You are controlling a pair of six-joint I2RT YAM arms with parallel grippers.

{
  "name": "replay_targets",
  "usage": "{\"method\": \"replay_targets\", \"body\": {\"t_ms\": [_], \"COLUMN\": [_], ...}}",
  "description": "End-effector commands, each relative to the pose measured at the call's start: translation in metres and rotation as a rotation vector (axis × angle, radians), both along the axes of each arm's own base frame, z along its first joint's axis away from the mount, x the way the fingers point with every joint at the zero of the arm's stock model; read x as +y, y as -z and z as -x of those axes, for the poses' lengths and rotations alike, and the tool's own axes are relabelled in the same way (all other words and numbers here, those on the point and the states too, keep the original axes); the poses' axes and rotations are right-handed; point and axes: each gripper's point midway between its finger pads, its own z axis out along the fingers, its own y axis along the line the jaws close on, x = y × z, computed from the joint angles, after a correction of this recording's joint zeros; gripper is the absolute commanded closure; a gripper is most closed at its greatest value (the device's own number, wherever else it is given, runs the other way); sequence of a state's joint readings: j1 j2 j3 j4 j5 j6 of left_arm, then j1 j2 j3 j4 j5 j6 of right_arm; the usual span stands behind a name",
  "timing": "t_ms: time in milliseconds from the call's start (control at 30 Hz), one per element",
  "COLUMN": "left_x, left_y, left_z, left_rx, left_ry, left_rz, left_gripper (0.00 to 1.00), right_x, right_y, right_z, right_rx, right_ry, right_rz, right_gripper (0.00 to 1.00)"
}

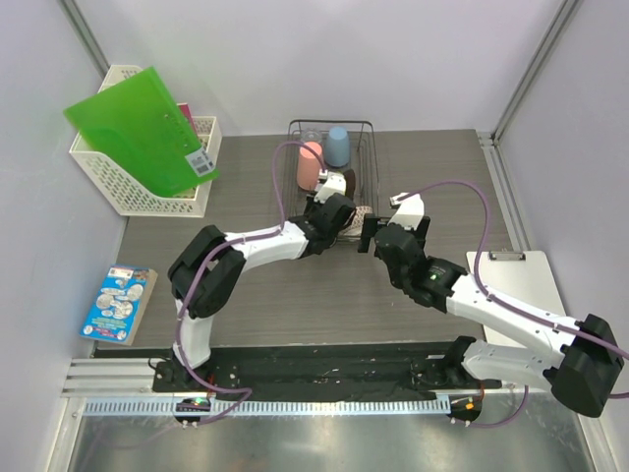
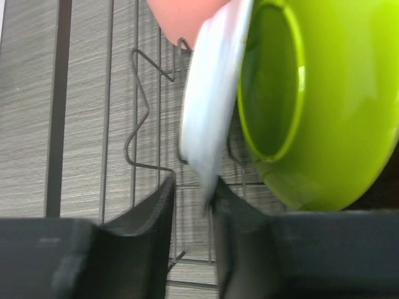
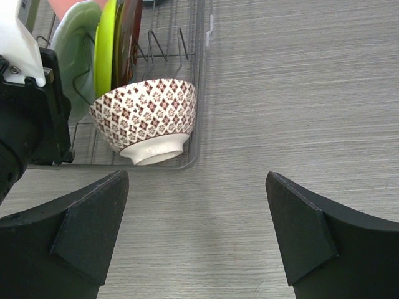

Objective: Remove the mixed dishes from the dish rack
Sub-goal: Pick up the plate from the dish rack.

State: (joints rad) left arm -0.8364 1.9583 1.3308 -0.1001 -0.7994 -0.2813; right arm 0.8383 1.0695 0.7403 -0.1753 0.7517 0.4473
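The black wire dish rack [image 1: 371, 147] stands at the back middle of the table. In it are a pink cup [image 1: 310, 162], a light blue cup [image 1: 338, 146], upright plates and a white bowl with a reddish pattern [image 3: 146, 115] at its near corner. My left gripper [image 2: 193, 184] reaches into the rack, its jaws narrowed around the lower rim of the pale grey-white plate [image 2: 212, 106]. The rim touches the right finger, and a gap shows at the left finger. A yellow-green plate [image 2: 318, 106] stands just right of it, then a red patterned plate [image 3: 129, 37]. My right gripper [image 3: 196, 176] hangs open over bare table, right of the rack.
A white lattice basket [image 1: 147, 182] with a green folder [image 1: 142, 128] sits at the back left. A book [image 1: 118, 303] lies at the left edge. A clipboard [image 1: 511, 280] lies on the right, under my right arm.
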Motion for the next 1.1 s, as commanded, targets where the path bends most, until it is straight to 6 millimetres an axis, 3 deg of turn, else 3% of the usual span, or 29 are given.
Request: {"method": "replay_targets", "body": {"t_ms": [0,133,633,1067], "left_x": [0.017,0.021,0.048,0.049], "left_y": [-0.037,-0.044,-0.074,-0.112], "left_z": [0.0,0.004,0.011,0.025], "left_rx": [-0.095,-0.122,-0.319,-0.433], "left_ry": [-0.064,-0.073,-0.264,-0.324], "left_rz": [-0.008,-0.049,-0.168,-0.163], "left_gripper": [0.8,1.0,1.0,1.0], "right_x": [0.009,0.008,0.002,-0.005], "right_y": [-0.019,-0.02,-0.022,-0.028], "right_z": [-0.007,-0.006,-0.006,-0.005], "right_rx": [-0.048,-0.05,-0.057,-0.076], "right_ry": [0.001,0.003,0.026,0.049], "right_rz": [-0.056,-0.057,-0.044,-0.037], "right_gripper": [0.03,0.04,0.04,0.04]}}
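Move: The plate's near rim is already between the left fingers; its middle lies about 6 cm ahead and 1 cm left, roughly level with the hand. The green plate is 6 cm ahead and 3 cm right, the pink cup 13 cm ahead and 2 cm left, the patterned bowl 7 cm right, 1 cm back and 3 cm lower. From the right hand the plate lies some 15 cm left, 6 cm ahead and 9 cm lower. Left fingers close on the plate's near rim and lift some 3 cm, also leftward and back, tilting 20 degrees. ##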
